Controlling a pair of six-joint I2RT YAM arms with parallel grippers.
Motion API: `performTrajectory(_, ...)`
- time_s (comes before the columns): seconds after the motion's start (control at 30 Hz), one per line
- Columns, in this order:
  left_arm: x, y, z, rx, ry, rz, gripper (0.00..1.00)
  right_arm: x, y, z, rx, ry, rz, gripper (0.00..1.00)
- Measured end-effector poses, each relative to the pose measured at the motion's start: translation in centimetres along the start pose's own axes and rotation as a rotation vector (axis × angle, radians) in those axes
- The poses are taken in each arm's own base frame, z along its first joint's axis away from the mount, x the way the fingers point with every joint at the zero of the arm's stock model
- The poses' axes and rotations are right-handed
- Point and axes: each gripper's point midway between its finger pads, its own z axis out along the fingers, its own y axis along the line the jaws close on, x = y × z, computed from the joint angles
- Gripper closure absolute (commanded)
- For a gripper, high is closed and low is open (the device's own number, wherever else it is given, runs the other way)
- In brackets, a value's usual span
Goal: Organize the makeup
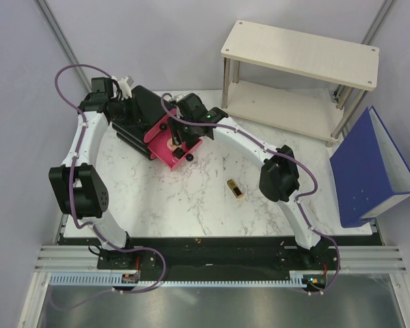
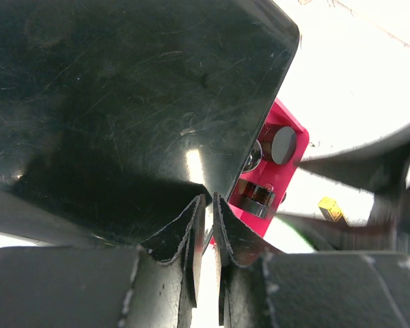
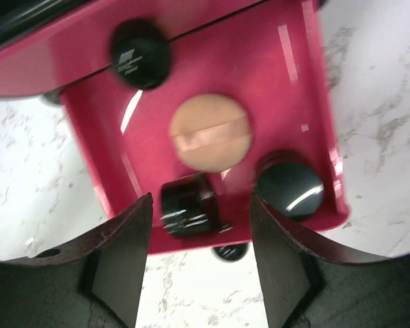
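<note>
A black box stands at the back left with its pink drawer pulled out. My left gripper is over the box, and in the left wrist view its jaws are shut at the box's edge. My right gripper hovers open over the drawer. The drawer holds a round peach compact, a black-capped jar and a small black jar lying between my fingers. A gold-and-black lipstick lies on the table.
A pale two-tier shelf stands at the back right. A blue binder leans at the right edge. The white marble table extends in front of the box. The lipstick also shows in the left wrist view.
</note>
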Motion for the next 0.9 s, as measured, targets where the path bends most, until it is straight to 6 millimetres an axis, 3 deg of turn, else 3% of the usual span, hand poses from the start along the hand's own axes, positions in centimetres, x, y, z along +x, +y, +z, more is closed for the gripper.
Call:
performTrajectory(0.17,0.0,0.0,0.0,0.000,0.002,-0.001,0.80,1.5,5.1,-1.4,-0.058,0.017,-0.119,0.33)
performTrajectory(0.3,0.0,0.0,0.0,0.000,0.002,-0.001,0.80,3.9,7.5,-1.4,-0.070,0.056,-0.194,0.33)
performTrajectory(0.43,0.0,0.0,0.0,0.000,0.002,-0.001,0.80,5.5,6.6,-1.0,-0.009,0.094,-0.225,0.33)
performTrajectory(0.67,0.0,0.0,0.0,0.001,0.002,0.000,0.80,4.5,3.4,-1.0,0.125,0.065,-0.244,0.32)
performTrajectory(0.9,0.0,0.0,0.0,0.001,0.002,0.000,0.80,4.2,2.7,-1.1,0.162,0.054,-0.246,0.35)
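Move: The right hand, empty and open, hangs over the pulled-out pink drawer. The drawer's front knob lies about 2 cm back, 2 cm to its right and 6 cm below. Inside, roughly 5 cm down, the tipped jar is some 1 cm ahead and 1 cm left, the upright jar 4 cm ahead and 2 cm right, and the powder puff 3 cm ahead and 4 cm left. From the left hand the knob is about 4 cm back, 14 cm right and 13 cm below. Leaving the jars and puff, the right hand swings about 8 cm back and 4 cm left towards the drawer's front, rising slightly before it sinks. It then eases some 3 cm forward and 4 cm right, rolling about 15 degrees so the fingers point more steeply down by the front rim. The fingers stay open and take hold of nothing. ##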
